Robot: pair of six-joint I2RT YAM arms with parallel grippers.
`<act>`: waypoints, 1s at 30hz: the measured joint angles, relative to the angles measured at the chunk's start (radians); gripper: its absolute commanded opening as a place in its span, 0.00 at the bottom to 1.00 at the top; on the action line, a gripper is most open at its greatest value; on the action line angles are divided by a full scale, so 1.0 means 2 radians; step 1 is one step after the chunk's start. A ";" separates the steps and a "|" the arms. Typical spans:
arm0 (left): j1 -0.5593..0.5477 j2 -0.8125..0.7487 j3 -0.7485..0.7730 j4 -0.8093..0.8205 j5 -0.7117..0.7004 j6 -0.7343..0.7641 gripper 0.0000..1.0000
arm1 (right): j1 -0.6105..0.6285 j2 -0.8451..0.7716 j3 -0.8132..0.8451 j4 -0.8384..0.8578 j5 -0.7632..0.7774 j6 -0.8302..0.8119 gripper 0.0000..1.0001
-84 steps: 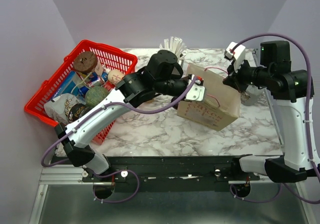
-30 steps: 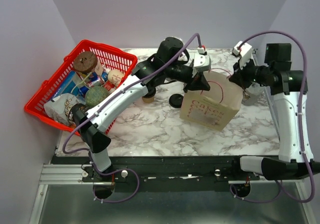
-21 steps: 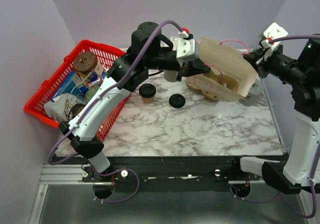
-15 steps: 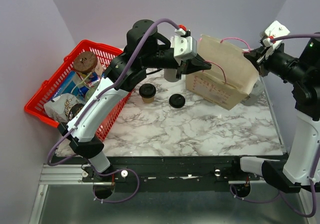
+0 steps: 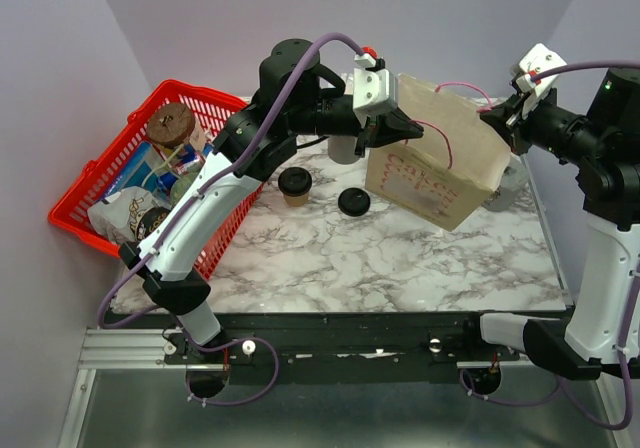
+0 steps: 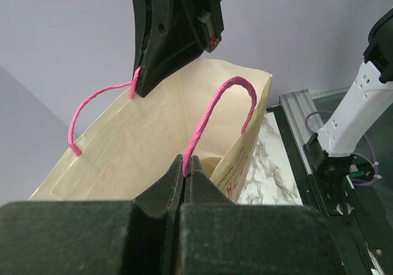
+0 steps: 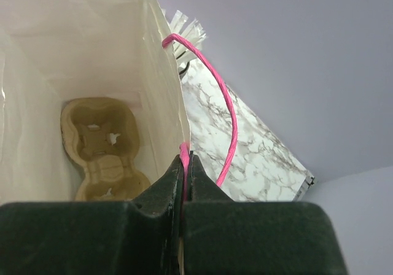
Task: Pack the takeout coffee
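The tan paper cup [image 5: 294, 185] stands upright on the marble table, a black lid on it and another lying flat just to its right. Above and right of them hangs a tan paper bag [image 5: 435, 168], mouth spread between both grippers. My left gripper [image 5: 410, 128] is shut on the bag's near pink handle [image 6: 212, 118]. My right gripper [image 5: 491, 117] is shut on the other pink handle [image 7: 224, 103]. Inside the bag, a brown pulp carrier [image 7: 101, 146] rests on the bottom. The cup and lids are outside the bag.
A red basket [image 5: 245, 118] full of groceries sits at the table's left. A grey cup [image 5: 343, 149] with white sticks [image 7: 185, 26] stands behind the left arm. Another grey object [image 5: 506, 182] peeks out by the bag's right side. Marble table [image 5: 400, 263] runs toward the front.
Both arms have lifted the bag off the table toward the back. It stayed upright with its mouth open. The cup and lids came into view.
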 measured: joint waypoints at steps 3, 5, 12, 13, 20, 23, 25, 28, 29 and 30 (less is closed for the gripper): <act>0.000 0.000 0.000 0.000 0.000 0.000 0.00 | 0.000 -0.001 -0.002 0.000 -0.001 0.003 0.06; 0.000 0.000 0.000 0.000 0.000 -0.001 0.00 | 0.000 -0.002 -0.004 0.000 -0.002 0.003 0.05; 0.000 0.001 -0.001 0.000 0.000 -0.004 0.00 | 0.000 -0.004 -0.017 -0.001 -0.002 0.003 0.06; 0.000 0.001 -0.003 0.000 0.000 -0.005 0.00 | 0.000 -0.005 -0.021 -0.002 -0.002 0.004 0.06; 0.000 0.001 -0.029 0.004 -0.003 -0.009 0.99 | 0.000 -0.012 -0.048 -0.003 0.000 0.012 0.63; 0.000 -0.001 -0.056 0.008 -0.016 -0.011 0.99 | 0.000 -0.010 -0.060 -0.014 0.008 0.011 0.95; 0.000 -0.002 -0.077 0.004 -0.023 -0.008 0.99 | 0.000 -0.001 -0.063 -0.031 0.016 0.003 1.00; 0.000 -0.001 -0.097 -0.009 -0.030 0.005 0.99 | 0.000 0.015 -0.069 -0.051 0.025 -0.004 1.00; 0.000 -0.001 -0.098 -0.013 -0.031 0.007 0.99 | 0.000 0.020 -0.071 -0.056 0.027 -0.005 1.00; 0.000 -0.001 -0.098 -0.016 -0.032 0.010 0.99 | 0.000 0.024 -0.073 -0.059 0.030 -0.006 1.00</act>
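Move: Both hands hold the bag's pink handles, the bag hanging off the table. The table spot for the bag lies about 10 cm ahead of the left hand, 14 cm to its right and 47 cm below; from the right hand it is 3 cm ahead, 3 cm right and 44 cm down. The loose black lid is 18 cm ahead of the left hand and 2 cm left, the lidded coffee cup 18 cm ahead and 16 cm left. Still pinching a pink handle each, both hands ease the hanging bag straight down towards the table for 2 to 3 cm, then open wide and let go of both handles. Without stopping they sink on, speeding up, to about 8.5 cm of travel in all, drifting slightly forward, while the right fingers tip down some 15 degrees and the left ones about 10. ##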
